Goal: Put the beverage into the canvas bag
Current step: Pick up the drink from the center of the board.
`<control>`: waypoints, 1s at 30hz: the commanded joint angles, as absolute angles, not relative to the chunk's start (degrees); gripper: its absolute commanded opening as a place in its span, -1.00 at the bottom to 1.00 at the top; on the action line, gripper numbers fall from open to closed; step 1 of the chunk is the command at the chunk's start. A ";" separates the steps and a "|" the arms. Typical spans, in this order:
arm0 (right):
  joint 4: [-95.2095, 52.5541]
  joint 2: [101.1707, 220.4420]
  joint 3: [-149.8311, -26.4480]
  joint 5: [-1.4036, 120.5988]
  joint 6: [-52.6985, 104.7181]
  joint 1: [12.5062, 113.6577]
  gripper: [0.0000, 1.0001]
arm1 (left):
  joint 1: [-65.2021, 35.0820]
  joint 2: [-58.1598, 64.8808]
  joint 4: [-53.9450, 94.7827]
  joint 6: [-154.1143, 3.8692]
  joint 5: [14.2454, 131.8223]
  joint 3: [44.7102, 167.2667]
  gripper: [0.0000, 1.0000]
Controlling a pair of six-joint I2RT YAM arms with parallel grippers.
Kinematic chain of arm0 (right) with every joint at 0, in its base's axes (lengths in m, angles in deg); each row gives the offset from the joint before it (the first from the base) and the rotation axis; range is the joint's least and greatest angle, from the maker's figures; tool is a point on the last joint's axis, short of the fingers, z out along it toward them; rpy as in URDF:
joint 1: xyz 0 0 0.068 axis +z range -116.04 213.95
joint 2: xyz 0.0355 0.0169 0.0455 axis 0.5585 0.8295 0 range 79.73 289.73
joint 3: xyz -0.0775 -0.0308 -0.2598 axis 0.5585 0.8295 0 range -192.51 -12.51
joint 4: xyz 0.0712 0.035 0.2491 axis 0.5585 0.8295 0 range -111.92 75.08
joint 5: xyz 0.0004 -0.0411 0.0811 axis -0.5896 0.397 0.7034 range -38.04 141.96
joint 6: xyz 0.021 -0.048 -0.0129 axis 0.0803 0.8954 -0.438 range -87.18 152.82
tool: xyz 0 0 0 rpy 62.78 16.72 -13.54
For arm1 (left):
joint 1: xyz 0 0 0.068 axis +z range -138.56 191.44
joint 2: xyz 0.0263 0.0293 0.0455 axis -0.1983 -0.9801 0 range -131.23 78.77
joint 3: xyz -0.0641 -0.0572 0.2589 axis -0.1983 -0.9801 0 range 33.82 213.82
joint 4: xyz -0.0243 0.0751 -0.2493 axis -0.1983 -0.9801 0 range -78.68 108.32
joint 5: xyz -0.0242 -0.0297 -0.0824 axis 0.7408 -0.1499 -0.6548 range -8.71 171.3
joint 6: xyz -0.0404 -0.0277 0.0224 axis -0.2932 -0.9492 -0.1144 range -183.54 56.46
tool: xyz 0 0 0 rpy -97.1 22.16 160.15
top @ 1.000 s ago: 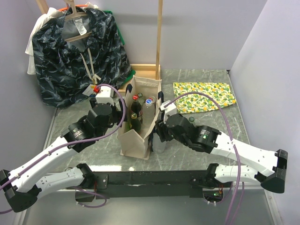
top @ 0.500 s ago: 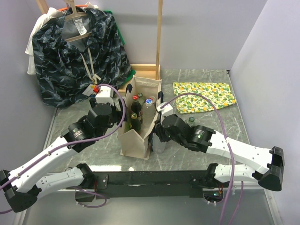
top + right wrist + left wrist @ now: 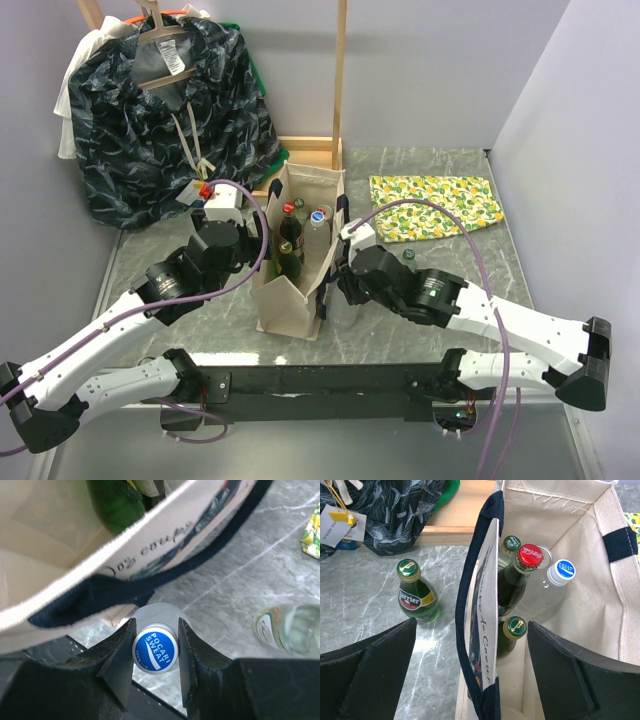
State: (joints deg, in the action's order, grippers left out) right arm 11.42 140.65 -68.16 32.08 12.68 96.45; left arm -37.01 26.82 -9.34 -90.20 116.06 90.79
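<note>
The beverage, a clear bottle with a blue Pocari Sweat cap [image 3: 155,649], stands on the table just outside the right wall of the canvas bag [image 3: 60,570]. My right gripper [image 3: 155,647] is shut on its cap, with a finger pressed against each side. In the top view the right gripper [image 3: 340,285] sits low beside the beige canvas bag [image 3: 290,300]. My left gripper [image 3: 471,625] is open and straddles the bag's left wall [image 3: 490,580], one finger outside and one inside. Several bottles stand in the bag, among them a red-capped cola [image 3: 530,556].
A green Perrier bottle [image 3: 415,595] stands on the marble table left of the bag. A clear glass bottle [image 3: 287,630] stands to the right of the held one. A lemon-print cloth [image 3: 432,205] lies at the back right. A dark patterned garment [image 3: 165,120] hangs at the back left.
The right gripper's fingers have closed in on the blue-capped bottle, and the right arm has shifted slightly beside the bag. The left arm has not moved.
</note>
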 commanded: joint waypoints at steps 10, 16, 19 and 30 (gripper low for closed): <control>8.84 132.55 -71.83 26.30 13.40 96.71 -1.00 | -36.81 26.56 -8.49 -89.73 114.43 91.21 0.93; 9.28 131.23 -73.76 23.57 13.93 96.71 -1.00 | -36.90 27.00 -9.54 -90.44 114.61 91.04 0.93; 9.45 130.62 -74.99 22.34 14.37 96.71 -1.00 | -36.90 27.78 -10.34 -90.96 114.43 90.60 0.93; 9.81 130.44 -81.40 20.14 17.00 96.71 -1.00 | -36.90 29.37 -11.39 -92.90 111.88 88.40 0.95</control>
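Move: The right fingers already grip the standing Pocari Sweat bottle by its neck; the canvas bag it goes to has its middle about 10 cm ahead, 8 cm left and 7 cm below. Inside the bag, the green bottle stands some 9 cm ahead and 12 cm left, the other Pocari bottle about 15 cm ahead and 6 cm left. The clear glass bottle stands 8 cm ahead and 12 cm right. From the left hand, the bag's middle lies about 10 cm right, 1 cm ahead and 15 cm below. Keep the right gripper shut on the bottle's neck and draw the bottle about 4 cm to the right, away from the bag's right wall, while starting to rise. Then lift it nearly straight up, faster, some 7 cm in all, letting the fingertips tip up by about 10 degrees. ##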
